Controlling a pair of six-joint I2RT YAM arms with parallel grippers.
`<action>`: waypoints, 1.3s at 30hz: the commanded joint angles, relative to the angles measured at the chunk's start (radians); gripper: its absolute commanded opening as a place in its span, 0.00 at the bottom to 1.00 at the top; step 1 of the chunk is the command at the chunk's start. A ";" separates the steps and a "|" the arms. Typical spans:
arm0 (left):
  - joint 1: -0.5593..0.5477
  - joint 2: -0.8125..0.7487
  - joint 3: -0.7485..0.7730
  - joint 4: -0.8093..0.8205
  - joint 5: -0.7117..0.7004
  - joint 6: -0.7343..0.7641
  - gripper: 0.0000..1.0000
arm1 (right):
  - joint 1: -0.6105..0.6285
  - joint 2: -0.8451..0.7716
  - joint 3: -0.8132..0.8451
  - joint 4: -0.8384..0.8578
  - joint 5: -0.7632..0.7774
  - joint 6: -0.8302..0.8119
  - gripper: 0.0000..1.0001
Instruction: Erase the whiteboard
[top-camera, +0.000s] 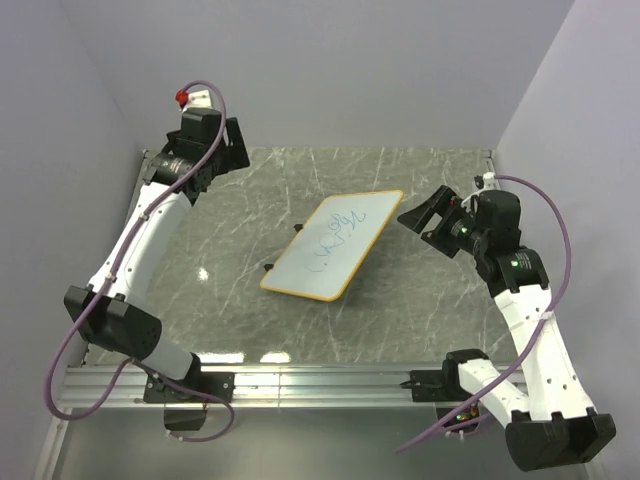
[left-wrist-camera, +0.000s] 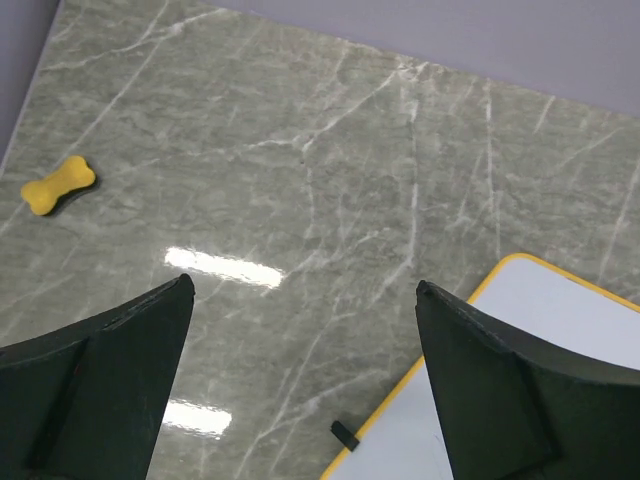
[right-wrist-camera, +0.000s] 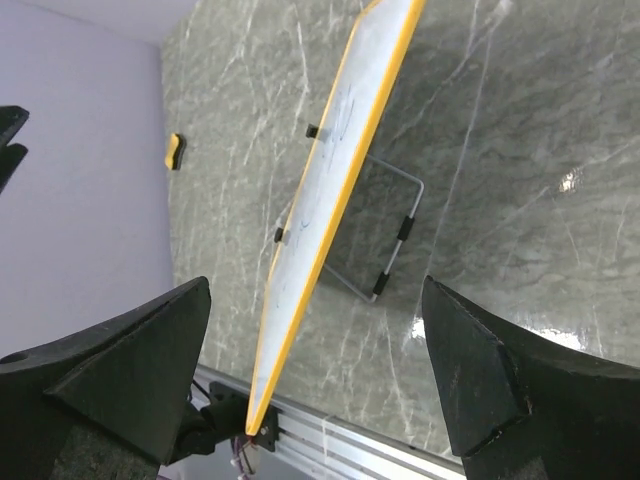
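The whiteboard (top-camera: 335, 245) rests tilted on a wire stand in the middle of the table, orange-framed, with blue scribbles on its face. The left wrist view catches one corner of the whiteboard (left-wrist-camera: 590, 315) with a black clip (left-wrist-camera: 344, 434). The right wrist view sees the whiteboard (right-wrist-camera: 330, 190) almost edge-on. My left gripper (top-camera: 230, 145) (left-wrist-camera: 302, 287) hangs open at the far left, away from the board. To the board's right my right gripper (top-camera: 415, 225) (right-wrist-camera: 316, 287) is open, empty and not touching it. A small yellow eraser (left-wrist-camera: 58, 186) (right-wrist-camera: 174, 151) lies near the far left wall.
The wire stand (right-wrist-camera: 395, 245) juts out behind the board. An aluminium rail (top-camera: 300, 385) runs along the table's near edge. Purple walls close in the left, back and right sides. A purple cable (top-camera: 560, 215) loops off the right arm.
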 joint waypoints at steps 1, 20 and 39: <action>0.044 0.045 0.045 0.045 0.041 0.077 0.99 | 0.005 0.013 0.068 -0.017 -0.009 -0.030 0.93; 0.433 0.541 0.282 0.026 0.007 0.165 0.97 | 0.004 0.108 0.192 -0.143 0.026 -0.151 0.93; 0.530 0.615 0.156 0.134 0.079 0.263 0.95 | 0.004 0.349 0.315 -0.239 -0.076 -0.148 0.92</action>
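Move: Out to the left hand's left, about 26 cm over and 9 cm farther forward, the yellow eraser lies on the table some 30 cm below it. The whiteboard on its stand is on the other side, its middle about 27 cm to the left hand's right, 12 cm back and 22 cm down. From the right hand the eraser is roughly 69 cm left, 23 cm ahead and 26 cm lower. Swinging away from the whiteboard towards the eraser, the left hand goes about 25 cm left and over 20 cm down, with some 10 cm forward early on. The wrist tips down about 25 degrees and turns counter-clockwise some 20, fingers staying wide open. The right hand, empty and open, ends some 3 cm forward and down, tipping downward. ##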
